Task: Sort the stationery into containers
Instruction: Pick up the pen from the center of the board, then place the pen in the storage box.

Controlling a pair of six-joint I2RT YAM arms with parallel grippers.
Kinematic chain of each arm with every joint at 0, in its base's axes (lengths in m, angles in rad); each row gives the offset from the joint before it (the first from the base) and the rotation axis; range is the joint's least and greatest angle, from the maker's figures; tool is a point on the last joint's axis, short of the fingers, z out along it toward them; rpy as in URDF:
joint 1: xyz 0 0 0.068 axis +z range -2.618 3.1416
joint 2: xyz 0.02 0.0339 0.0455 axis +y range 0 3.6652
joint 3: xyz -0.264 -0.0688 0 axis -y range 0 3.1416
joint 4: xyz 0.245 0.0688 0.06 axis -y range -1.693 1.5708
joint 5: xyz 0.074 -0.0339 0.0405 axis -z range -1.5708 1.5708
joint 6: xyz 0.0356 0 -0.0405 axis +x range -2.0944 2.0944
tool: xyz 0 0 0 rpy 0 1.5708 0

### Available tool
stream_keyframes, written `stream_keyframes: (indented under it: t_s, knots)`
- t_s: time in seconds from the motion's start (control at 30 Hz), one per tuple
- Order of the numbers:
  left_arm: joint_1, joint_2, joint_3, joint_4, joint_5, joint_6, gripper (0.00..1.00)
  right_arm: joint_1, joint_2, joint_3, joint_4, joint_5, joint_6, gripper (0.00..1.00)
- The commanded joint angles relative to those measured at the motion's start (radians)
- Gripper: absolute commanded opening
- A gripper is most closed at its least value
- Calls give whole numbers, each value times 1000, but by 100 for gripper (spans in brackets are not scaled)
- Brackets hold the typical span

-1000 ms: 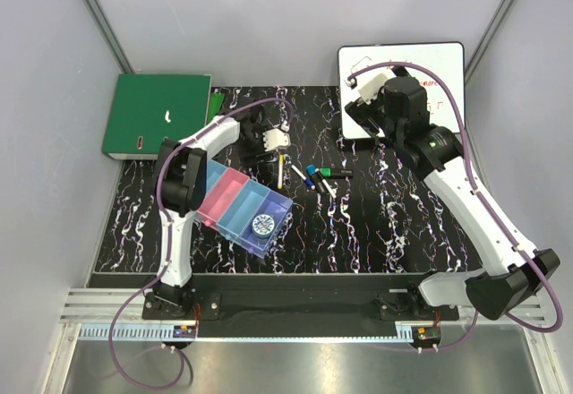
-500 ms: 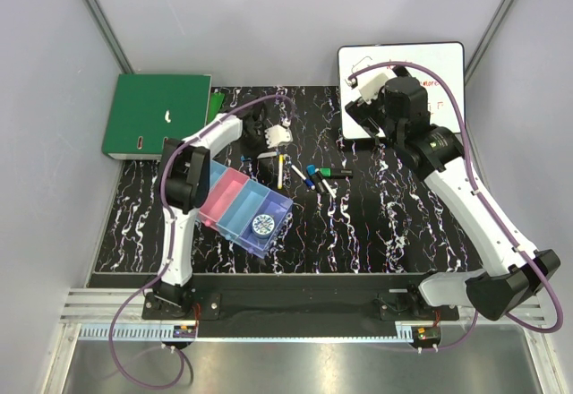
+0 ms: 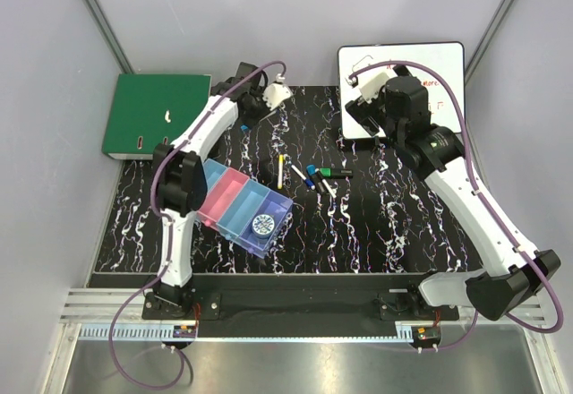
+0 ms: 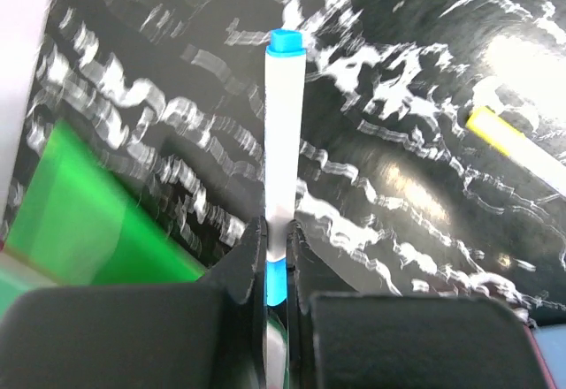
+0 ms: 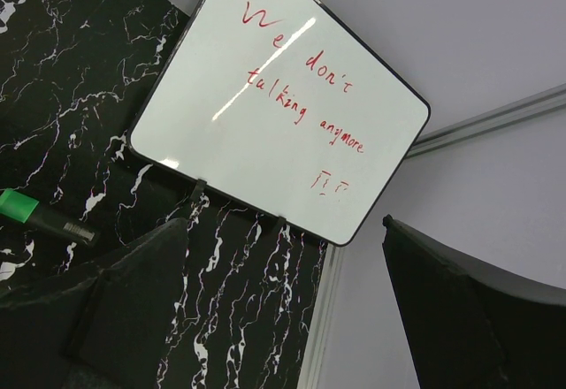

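Observation:
My left gripper (image 4: 277,230) is shut on a white marker with a blue cap (image 4: 285,133), which points away from the jaws above the mat. Seen from above, that gripper (image 3: 251,113) is at the back of the mat near the green binder, and the marker's blue tip (image 3: 243,128) sticks out below it. Several other pens and markers (image 3: 313,177) lie mid-mat, among them a yellow-and-white one (image 3: 280,170) and a green one (image 3: 336,174). The row of containers (image 3: 235,194) stands at front left, with a round blue-and-white roll (image 3: 262,225) in the end bin. My right gripper (image 5: 292,305) hangs open and empty beside the whiteboard.
A large green binder (image 3: 154,115) lies at the back left, on the mat. A whiteboard with red writing (image 3: 421,63) lies at the back right under the right arm. Grey walls close in on both sides and the back.
My left gripper has shut on the white marker with the blue cap and carried it from near the pile up toward the back left. The right arm has not moved.

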Motion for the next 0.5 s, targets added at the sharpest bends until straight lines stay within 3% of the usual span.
stream_keyframes:
  t_s: [0.0, 0.23, 0.47]
  knots:
    - [9, -126, 20, -113, -201, -177, 0, 11, -9, 52, 20, 8, 11, 100]
    - [72, -308, -217, -272, -252, -360, 0, 36, -14, 60, 19, 8, 2, 100]
    - [124, -464, -495, -270, -272, -380, 0, 40, -32, 64, 19, 0, 2, 99]
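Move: The left hand, already gripping the blue-capped pen near one end, has the leftmost light-blue compartment of the container about 20 cm to its left, 16 cm back and 9 cm below. The pink compartment is roughly 12 cm left and 20 cm back; the green case some 34 cm left and 3 cm ahead; the yellow pen about 7 cm right and 12 cm back. From the right hand, the light-blue compartment lies around 50 cm left, 2 cm back and 35 cm below. Keeping its pinch on the blue-capped pen, the left hand sweeps back and to the left, about 13 cm each way, gathering speed towards the leftmost light-blue compartment. It first climbs about 4 cm, then sinks by half of that, while the wrist turns some 30 degrees counter-clockwise and tips further down. ##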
